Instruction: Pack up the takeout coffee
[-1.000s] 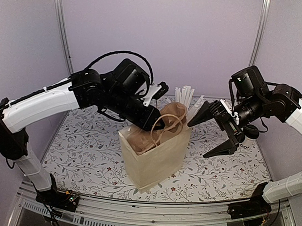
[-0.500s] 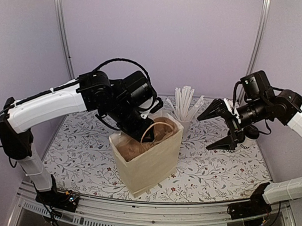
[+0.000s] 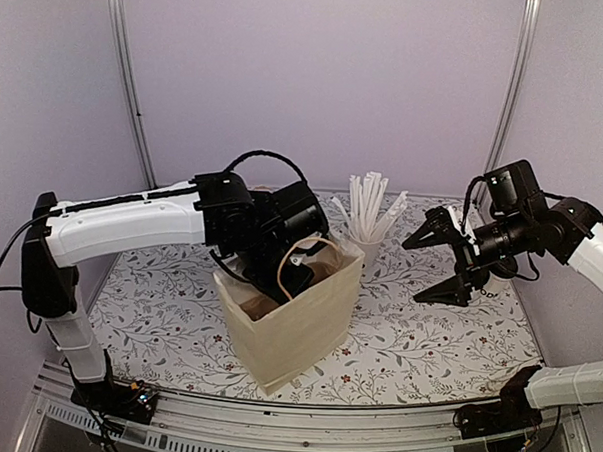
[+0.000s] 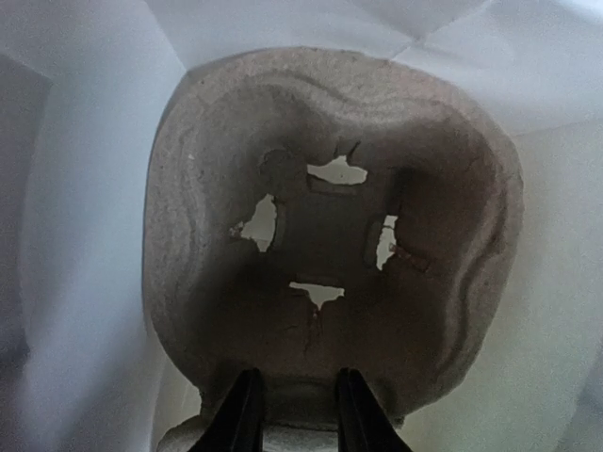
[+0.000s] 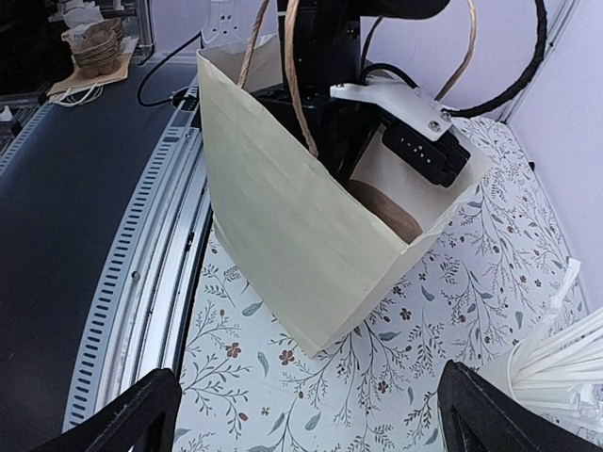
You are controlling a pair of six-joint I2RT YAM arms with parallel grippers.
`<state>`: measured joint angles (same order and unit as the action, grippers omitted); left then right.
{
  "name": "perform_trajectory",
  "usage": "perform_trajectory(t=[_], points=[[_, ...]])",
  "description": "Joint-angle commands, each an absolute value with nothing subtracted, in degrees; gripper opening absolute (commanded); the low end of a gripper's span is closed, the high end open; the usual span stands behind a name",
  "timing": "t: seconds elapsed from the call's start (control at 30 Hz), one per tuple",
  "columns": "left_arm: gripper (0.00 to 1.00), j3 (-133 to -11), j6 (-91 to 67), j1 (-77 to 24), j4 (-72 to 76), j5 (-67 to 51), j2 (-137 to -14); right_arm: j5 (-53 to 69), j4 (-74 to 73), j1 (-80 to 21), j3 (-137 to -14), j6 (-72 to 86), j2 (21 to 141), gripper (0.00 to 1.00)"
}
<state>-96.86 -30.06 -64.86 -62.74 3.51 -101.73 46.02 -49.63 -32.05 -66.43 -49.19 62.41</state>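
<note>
A cream paper bag (image 3: 299, 331) stands mid-table with its mouth open. My left gripper (image 4: 297, 419) reaches down inside it and is shut on the rim of a brown pulp cup carrier (image 4: 330, 235), which lies against the bag's inner wall. From above, the left wrist (image 3: 298, 254) fills the bag's mouth between the handles. My right gripper (image 3: 433, 262) hovers wide open to the right of the bag, holding nothing. Of the takeout coffee (image 3: 491, 287), only a sliver of white cup shows behind the right gripper. The right wrist view shows the bag (image 5: 292, 245) from the side.
A white cup of long white straws (image 3: 367, 217) stands behind the bag, its straws at the corner of the right wrist view (image 5: 565, 363). A stack of pulp carriers (image 5: 94, 52) sits beyond the table. A metal rail (image 3: 303, 426) runs along the near edge.
My left arm has sunk lower, taking the carrier deeper into the bag, and the bag has shifted a little left. The right gripper has drawn back to the right, still open.
</note>
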Motion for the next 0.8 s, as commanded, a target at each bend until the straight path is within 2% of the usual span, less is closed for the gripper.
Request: perform_trajectory(t=[0.0, 0.67, 0.77], points=[[0.19, -95.4, -29.1, -65.5, -59.2, 4.0, -103.5, 48.7, -48.1, -31.5, -65.1, -47.6, 60.8, 0.99], [0.19, -86.3, -26.3, -64.7, -48.8, 1.9, -109.0, 48.5, -47.0, -31.4, -62.4, -47.4, 59.8, 0.99], [0.22, -83.9, -26.6, -64.3, -45.2, 0.9, -108.6, 48.6, -46.9, -31.4, -62.2, -47.3, 59.8, 0.99]])
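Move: The left hand is already inside the paper bag, pinching the cardboard cup carrier. The middle of the bag's bottom lies about 17 cm below it and some 3 cm to its right. The cup of straws stands outside the bag, roughly 20 cm ahead, 20 cm to the right and 12 cm below. From the open right hand, the bag's bottom is around 30 cm to its left, level fore and aft, and some 27 cm below. The left hand lowers the still-pinched carrier about 9 cm straight down towards the bag's bottom, grip unchanged. ##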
